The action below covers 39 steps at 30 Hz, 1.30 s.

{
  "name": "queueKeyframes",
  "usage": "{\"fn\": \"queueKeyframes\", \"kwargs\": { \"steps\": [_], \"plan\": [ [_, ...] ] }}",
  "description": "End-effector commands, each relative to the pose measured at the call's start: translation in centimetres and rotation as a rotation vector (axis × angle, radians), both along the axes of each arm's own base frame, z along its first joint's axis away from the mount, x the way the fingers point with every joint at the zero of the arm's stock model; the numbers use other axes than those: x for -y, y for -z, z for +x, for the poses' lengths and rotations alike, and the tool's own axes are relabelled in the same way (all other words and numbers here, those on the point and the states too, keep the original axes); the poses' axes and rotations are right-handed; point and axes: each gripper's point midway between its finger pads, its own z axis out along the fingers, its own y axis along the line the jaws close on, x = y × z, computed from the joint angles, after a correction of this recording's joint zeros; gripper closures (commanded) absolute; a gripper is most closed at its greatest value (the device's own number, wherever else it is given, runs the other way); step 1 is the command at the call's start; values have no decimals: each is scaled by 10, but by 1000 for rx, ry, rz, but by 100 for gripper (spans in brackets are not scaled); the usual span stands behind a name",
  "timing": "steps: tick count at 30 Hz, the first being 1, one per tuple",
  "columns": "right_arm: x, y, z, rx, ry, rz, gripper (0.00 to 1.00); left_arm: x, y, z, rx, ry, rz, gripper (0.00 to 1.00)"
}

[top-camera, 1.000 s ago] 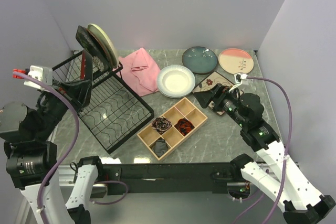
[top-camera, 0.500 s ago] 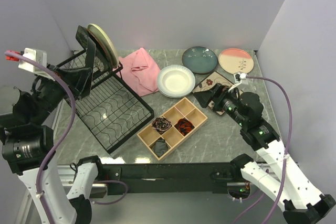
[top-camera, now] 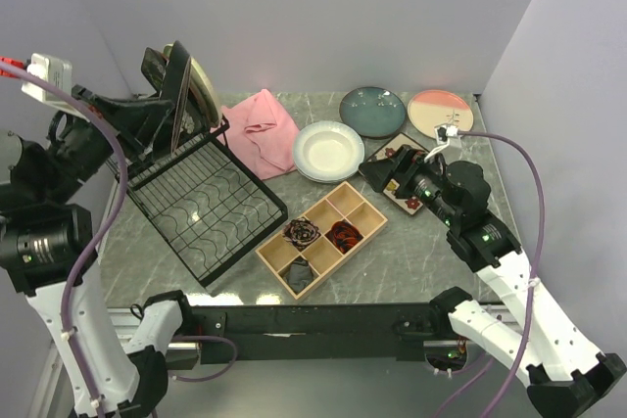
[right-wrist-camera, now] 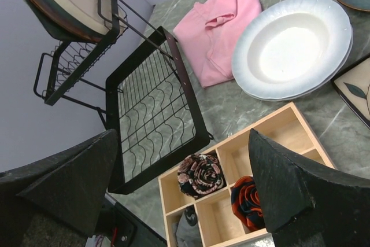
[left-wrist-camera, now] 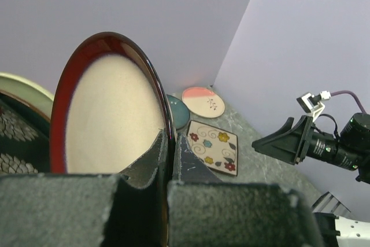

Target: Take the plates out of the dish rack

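Observation:
My left gripper [top-camera: 165,116] is shut on the rim of a dark red plate [left-wrist-camera: 110,108] with a cream face, held upright on edge above the black wire dish rack [top-camera: 206,205]. Its fingers [left-wrist-camera: 151,157] pinch the rim from both sides. A cream-green plate [top-camera: 203,80] and a black square floral plate [top-camera: 153,66] lean at the rack's raised back end. On the table lie a white plate [top-camera: 328,150], a teal plate [top-camera: 372,110], a pink-cream plate [top-camera: 441,113] and a square cream floral plate [left-wrist-camera: 213,147]. My right gripper [top-camera: 384,171] hangs open and holds nothing, near the floral plate.
A pink cloth [top-camera: 263,129] lies between the rack and the white plate. A wooden compartment tray [top-camera: 323,237] with rolled fabrics sits in front of the plates, below my right gripper [right-wrist-camera: 182,137]. Walls close off the back and both sides.
My left arm has lifted the dark red plate higher above the rack, toward the back. My right gripper has barely moved, still open.

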Motion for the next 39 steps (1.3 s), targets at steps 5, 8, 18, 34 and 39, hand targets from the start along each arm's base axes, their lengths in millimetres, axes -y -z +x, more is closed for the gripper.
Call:
{"fn": "queueKeyframes", "kwargs": {
  "steps": [5,8,18,34,39],
  "plan": [
    [-11,-34,9,57,-27,40,0,9,-48,-13,268,55,47,99],
    [-15,-38,12,53,-41,43,0,11,-51,-9,266,86,28,99],
    [-18,-47,15,62,-42,51,0,16,-80,-15,260,127,-37,99],
    [-24,-64,22,74,-55,55,0,56,-79,52,190,137,-131,99],
    [-25,-76,18,71,-70,88,0,100,-54,64,181,174,-85,99]
  ]
}}
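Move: The left hand already holds the red-rimmed plate; the open right gripper waits about 33 cm to its right, 5 farther out and 23 lower. The plates still racked stand roughly 17 cm ahead, 2 left and 12 below it; the white plates lie about 25 ahead, 25 right. From the right hand the red-rimmed plate is some 28 cm left, 2 ahead and 25 up, the white plates about 19 ahead, 9 left, 30 below. Left hand carries red-rimmed plate some 10 cm right, 7 forward, towards the open right hand, which rises 4. ##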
